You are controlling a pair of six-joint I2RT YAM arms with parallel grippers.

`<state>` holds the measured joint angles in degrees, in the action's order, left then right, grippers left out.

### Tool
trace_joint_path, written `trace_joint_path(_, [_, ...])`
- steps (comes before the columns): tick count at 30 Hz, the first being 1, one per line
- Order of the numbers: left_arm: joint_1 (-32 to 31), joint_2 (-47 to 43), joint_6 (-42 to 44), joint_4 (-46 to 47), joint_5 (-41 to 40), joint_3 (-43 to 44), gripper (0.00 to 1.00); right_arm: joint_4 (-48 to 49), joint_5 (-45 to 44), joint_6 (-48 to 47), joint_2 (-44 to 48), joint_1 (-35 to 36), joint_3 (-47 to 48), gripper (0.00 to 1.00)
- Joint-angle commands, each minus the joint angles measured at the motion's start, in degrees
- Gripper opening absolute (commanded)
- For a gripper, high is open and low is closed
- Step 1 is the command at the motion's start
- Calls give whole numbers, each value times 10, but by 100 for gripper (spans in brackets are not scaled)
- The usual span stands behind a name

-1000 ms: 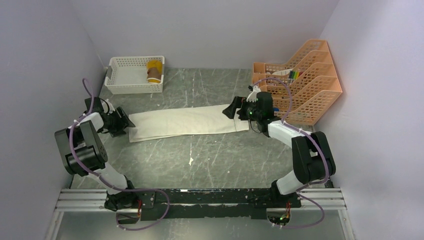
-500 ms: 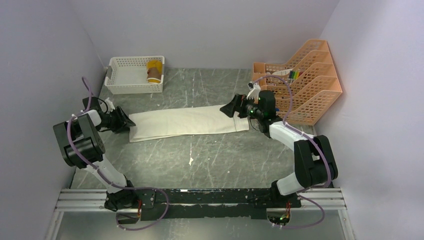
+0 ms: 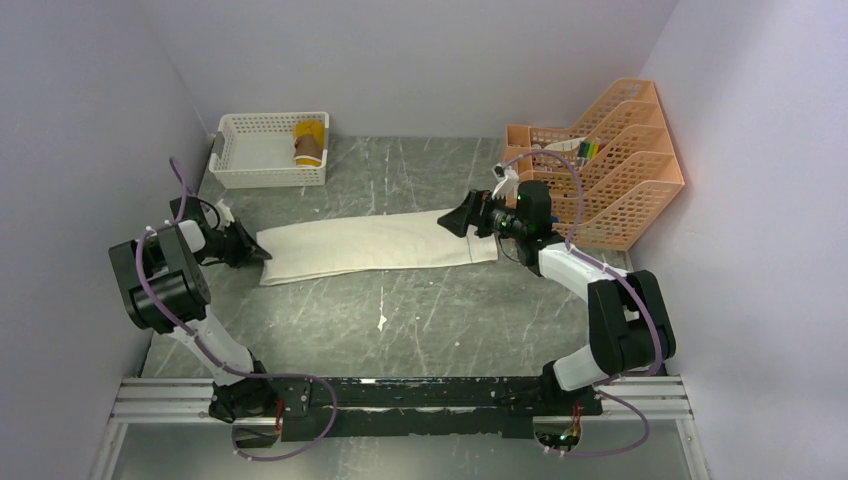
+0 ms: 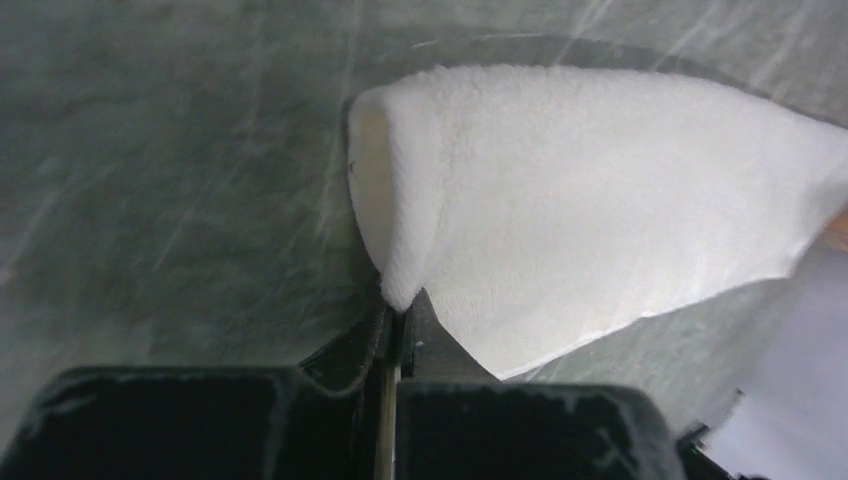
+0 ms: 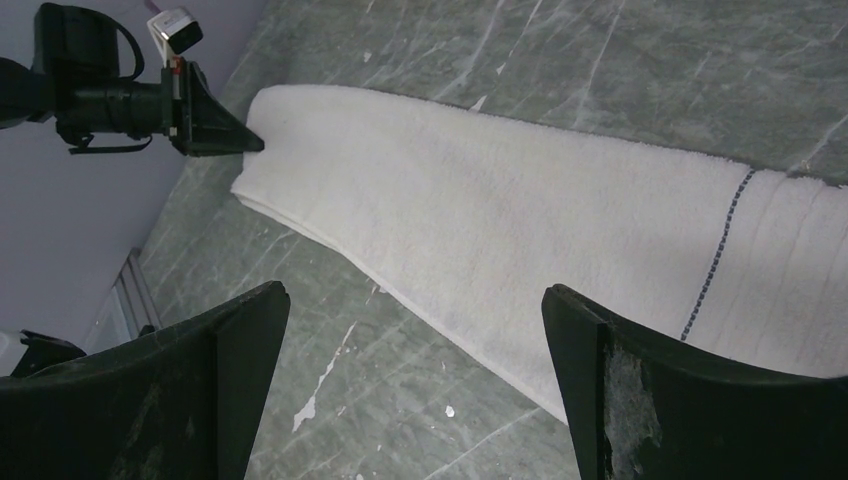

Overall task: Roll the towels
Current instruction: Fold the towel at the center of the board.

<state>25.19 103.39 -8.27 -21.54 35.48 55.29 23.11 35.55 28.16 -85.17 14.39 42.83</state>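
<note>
The cream towel [image 3: 375,245] lies flat as a long strip across the middle of the table. My left gripper [image 3: 258,252] is at its left end, shut on the middle of that end's edge, which lifts slightly off the table; the fingertips [image 4: 405,312] meet with cloth pinched between them. My right gripper [image 3: 450,222] hovers over the right end of the cream towel [image 5: 480,190], jaws wide open [image 5: 415,292] and holding nothing. The mustard-yellow towel [image 3: 310,142] sits rolled inside the white basket [image 3: 265,180].
An orange lattice file rack [image 3: 610,160] stands at the back right, close behind the right arm. The white basket is at the back left. Walls close in on both sides. A white scuff [image 3: 382,322] marks the table in front of the towel.
My left gripper has shut on the middle of the towel's left edge after nudging in toward it. The right gripper lifted slightly and stays open.
</note>
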Motion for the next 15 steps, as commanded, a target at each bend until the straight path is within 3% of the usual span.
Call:
trace_joint_path(1, [7, -77, -10, -32, -132, -22, 7, 10, 6, 1, 7, 5, -5, 100])
trace_joint_path(8, [63, -197, 7, -56, -331, -23, 7, -15, -26, -11, 17, 44, -1, 100])
trace_joint_path(15, [28, -211, -11, -99, -290, 24, 7, -51, -41, -21, 13, 69, 23, 100])
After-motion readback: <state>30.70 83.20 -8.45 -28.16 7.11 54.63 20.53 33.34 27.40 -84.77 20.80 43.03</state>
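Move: The left gripper already pinches the towel's left end. The bare board strip it is headed for lies about 10 cm to its left and 3 cm back, and the white basket stands some 25 cm ahead and 3 cm left of it. From the open right gripper, the towel's striped right end is roughly 5 cm ahead, 7 cm to the right and 14 cm below; the orange rack stands about 16 cm ahead and 32 cm to the right. Keep the left fingers shut on the towel's end and pull it about 10 cm left, rising some 7 cm and drawing back a little towards the board's left edge, while the wrist rolls its left side up and turns counter-clockwise, some 30 degrees in all. Let the open right gripper trail 3–4 cm left and a bit back, staying high above the towel. ##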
